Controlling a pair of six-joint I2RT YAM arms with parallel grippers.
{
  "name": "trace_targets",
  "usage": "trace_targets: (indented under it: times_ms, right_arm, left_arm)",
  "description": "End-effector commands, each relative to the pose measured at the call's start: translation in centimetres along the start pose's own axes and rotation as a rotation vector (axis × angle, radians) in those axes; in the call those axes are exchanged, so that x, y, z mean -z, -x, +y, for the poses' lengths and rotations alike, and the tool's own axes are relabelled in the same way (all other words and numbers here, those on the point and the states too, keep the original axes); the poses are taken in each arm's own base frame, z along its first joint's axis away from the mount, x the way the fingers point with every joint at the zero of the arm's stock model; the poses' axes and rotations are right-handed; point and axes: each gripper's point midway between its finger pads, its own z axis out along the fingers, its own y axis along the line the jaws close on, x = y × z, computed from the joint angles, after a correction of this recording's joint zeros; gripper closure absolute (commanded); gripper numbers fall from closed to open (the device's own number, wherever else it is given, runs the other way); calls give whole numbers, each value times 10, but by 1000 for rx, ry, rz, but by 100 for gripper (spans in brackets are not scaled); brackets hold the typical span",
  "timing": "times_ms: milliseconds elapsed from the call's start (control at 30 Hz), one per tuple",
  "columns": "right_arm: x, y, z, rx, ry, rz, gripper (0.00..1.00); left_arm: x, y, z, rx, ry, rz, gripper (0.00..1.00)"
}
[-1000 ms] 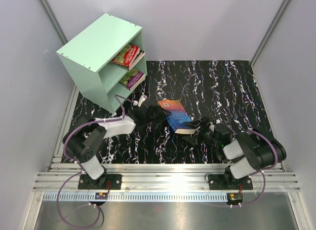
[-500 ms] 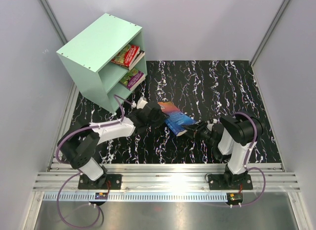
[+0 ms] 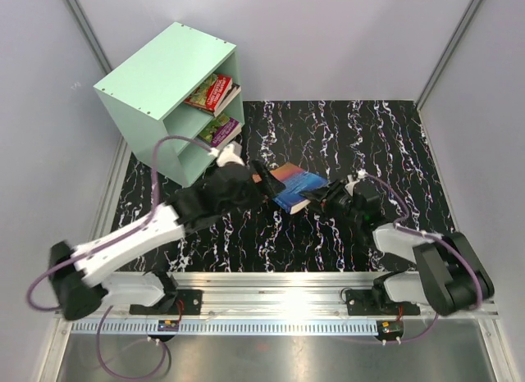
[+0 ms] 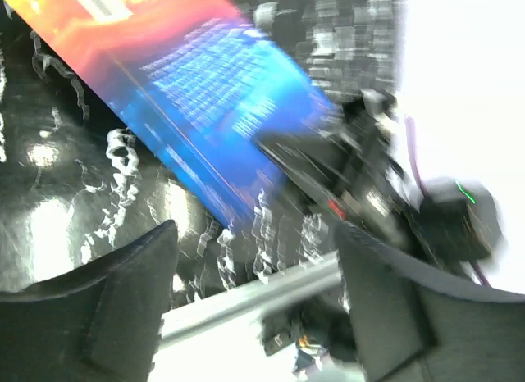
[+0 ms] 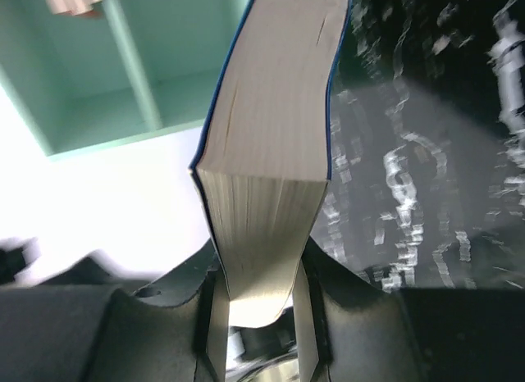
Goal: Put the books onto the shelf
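A blue book [image 3: 297, 187] with an orange end is raised off the black marbled mat [image 3: 369, 144], between the two arms. My right gripper [image 3: 322, 202] is shut on its near corner; in the right wrist view the book's pale page edge [image 5: 267, 152] stands upright between the pads, gripper [image 5: 261, 304]. My left gripper [image 3: 256, 183] is above the book's left end, open; the left wrist view shows the blue book [image 4: 205, 111] beyond the gripper [image 4: 254, 296], nothing between the fingers. The mint-green shelf [image 3: 156, 79] holds a red book [image 3: 213, 92] above and a purple-and-green book [image 3: 220, 129] below.
The shelf stands at the mat's far left corner, its openings facing right and forward, and shows in the right wrist view as the shelf [image 5: 123, 95] behind the book. Grey walls enclose the mat on three sides. An aluminium rail [image 3: 279, 300] runs along the near edge.
The right gripper closed on the blue book and took it over from the left gripper, its cover still facing up. The left gripper opened, and the left arm rose up off the book.
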Motion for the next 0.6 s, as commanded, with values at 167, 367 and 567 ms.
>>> trace_targets:
  times_ms: [167,367,567]
  right_arm:
    - [-2,19,72,306,-32,-79,100]
    - [-41,8,95,329,28,-23,100]
    - [-88,-5,139,383,96,28,100]
  left_arm:
    - [148,72,26,-125,-25,-262,3]
    - [230,102,67,-201,28,-385,1]
    - [243,105,103,-321,171,-385,1]
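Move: The right hand holds the blue-orange book by its edge. From it, the middle of the shelf's open front lies some 15 cm ahead and 28 cm to the left, at about its own height; the purple book in the lower compartment is about 18 cm ahead, 27 cm left and 6 cm lower, the red book above it about 24 cm ahead, 28 cm left and 6 cm higher. From the left hand, the open front is roughly 19 cm ahead, 14 cm left and 9 cm lower. Keeping its pinch on the book's edge, the right hand carries it towards the shelf, first easing forward with a small rise and dip, then swinging left, about 5 cm each way in all, while rolling some 20 degrees so its left side sinks. The left hand, already clear of the book, sweeps about 22 cm left, also up and back, its fingers finishing opening. ##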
